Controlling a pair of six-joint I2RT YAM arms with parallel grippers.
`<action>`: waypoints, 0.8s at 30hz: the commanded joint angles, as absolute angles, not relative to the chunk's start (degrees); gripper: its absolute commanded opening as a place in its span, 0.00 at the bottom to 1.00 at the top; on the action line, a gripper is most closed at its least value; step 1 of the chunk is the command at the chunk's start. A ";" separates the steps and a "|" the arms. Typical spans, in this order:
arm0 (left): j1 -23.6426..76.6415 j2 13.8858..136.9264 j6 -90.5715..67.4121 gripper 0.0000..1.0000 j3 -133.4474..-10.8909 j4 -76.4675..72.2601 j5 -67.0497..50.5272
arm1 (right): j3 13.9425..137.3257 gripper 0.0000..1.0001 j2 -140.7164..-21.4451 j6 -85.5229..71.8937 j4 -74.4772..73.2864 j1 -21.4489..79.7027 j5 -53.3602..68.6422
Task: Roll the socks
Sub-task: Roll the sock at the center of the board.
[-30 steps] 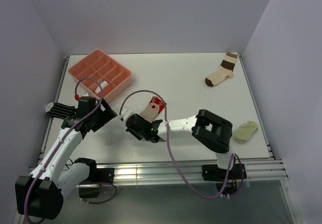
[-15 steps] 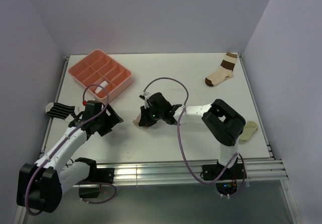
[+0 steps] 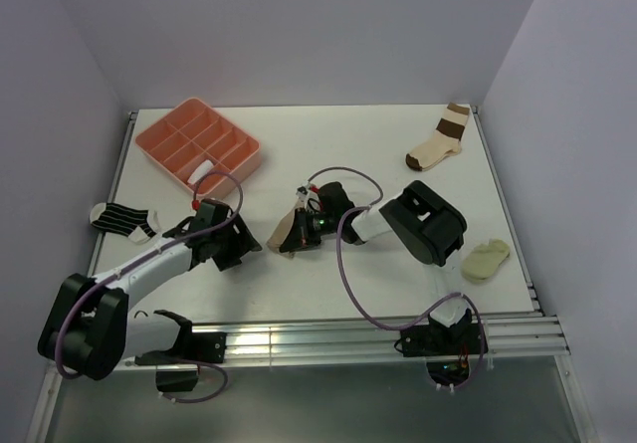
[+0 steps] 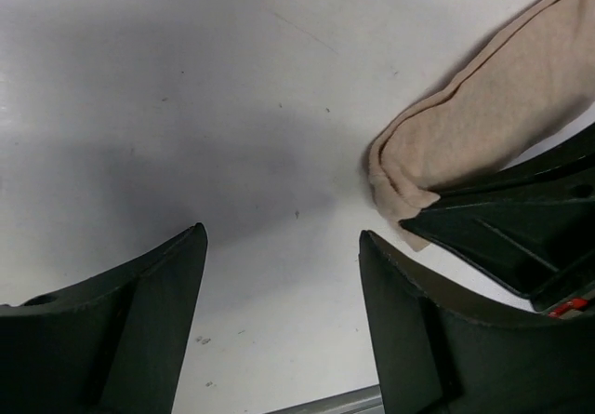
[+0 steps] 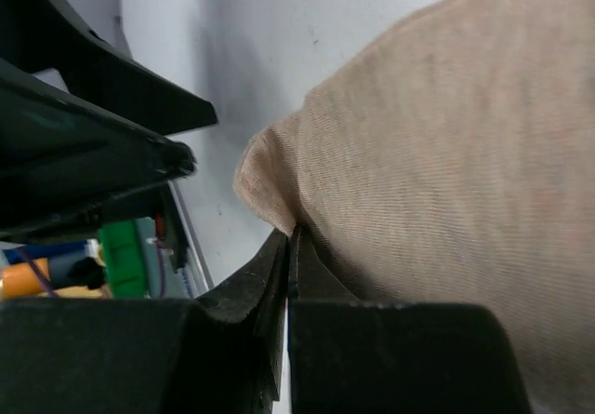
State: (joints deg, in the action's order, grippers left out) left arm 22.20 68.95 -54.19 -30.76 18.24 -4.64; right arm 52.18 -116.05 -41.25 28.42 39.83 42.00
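A tan sock (image 3: 283, 228) lies mid-table, its red end hidden under the right wrist. My right gripper (image 3: 288, 244) is shut on the sock's near edge; in the right wrist view the jaws (image 5: 290, 234) pinch a fold of tan fabric (image 5: 446, 153). Just left of the sock, my left gripper (image 3: 242, 250) stands low over the table. In its wrist view it (image 4: 282, 237) is open over bare table, with the tan sock (image 4: 483, 116) ahead on the right. The black-and-white striped sock (image 3: 121, 218) lies at the left edge. A white roll (image 3: 203, 170) sits in the tray.
A salmon compartment tray (image 3: 159, 131) stands at the back left. A cream sock with brown bands (image 3: 439, 142) lies at the back right, and a pale yellowish lump (image 3: 485, 261) at the right. The right arm's elbow (image 3: 430, 222) rises beside the sock.
The right arm has swung its wrist over the tan sock while the gripped end stayed roughly in place. The left gripper has moved right, close to the sock, and its jaws have narrowed a little.
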 commanded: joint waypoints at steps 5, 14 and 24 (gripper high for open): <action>25.39 75.05 -54.84 0.69 -32.61 13.63 -3.43 | 50.19 0.00 -119.97 -50.27 38.32 36.83 48.08; 28.03 81.38 -55.20 0.65 -35.15 11.51 -2.29 | 51.15 0.00 -120.06 -48.08 33.40 36.30 47.11; 29.09 87.62 -54.49 0.44 -36.74 12.13 -1.32 | 51.68 0.01 -119.79 -47.29 31.12 36.21 46.06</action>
State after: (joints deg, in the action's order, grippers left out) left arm 28.45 84.31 -55.27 -37.69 8.64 -4.27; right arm 51.05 -119.17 -48.77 34.20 36.71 47.27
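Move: The folded toe end of the beige sock lies about 6 cm to the right of my left hand, some 2 cm ahead and 2 cm lower. The sock's red cuff is roughly 12 cm ahead and 14 cm right of that hand; the pink box is about 26 cm ahead and 15 cm left. My right hand is already at the toe end: the fold is about 2 cm to its left and 1 cm ahead, level with it. I slide my left hand low over the board, about 5 cm to the right and 3 cm forward, sinking slightly, and narrow its open fingers to roughly half open around the folded toe edge beside my right fingertips. My right hand keeps its fingers shut at the fold, finishes its wind with a turn of some 10 degrees, shifts about 1 cm to its right, then holds there. ##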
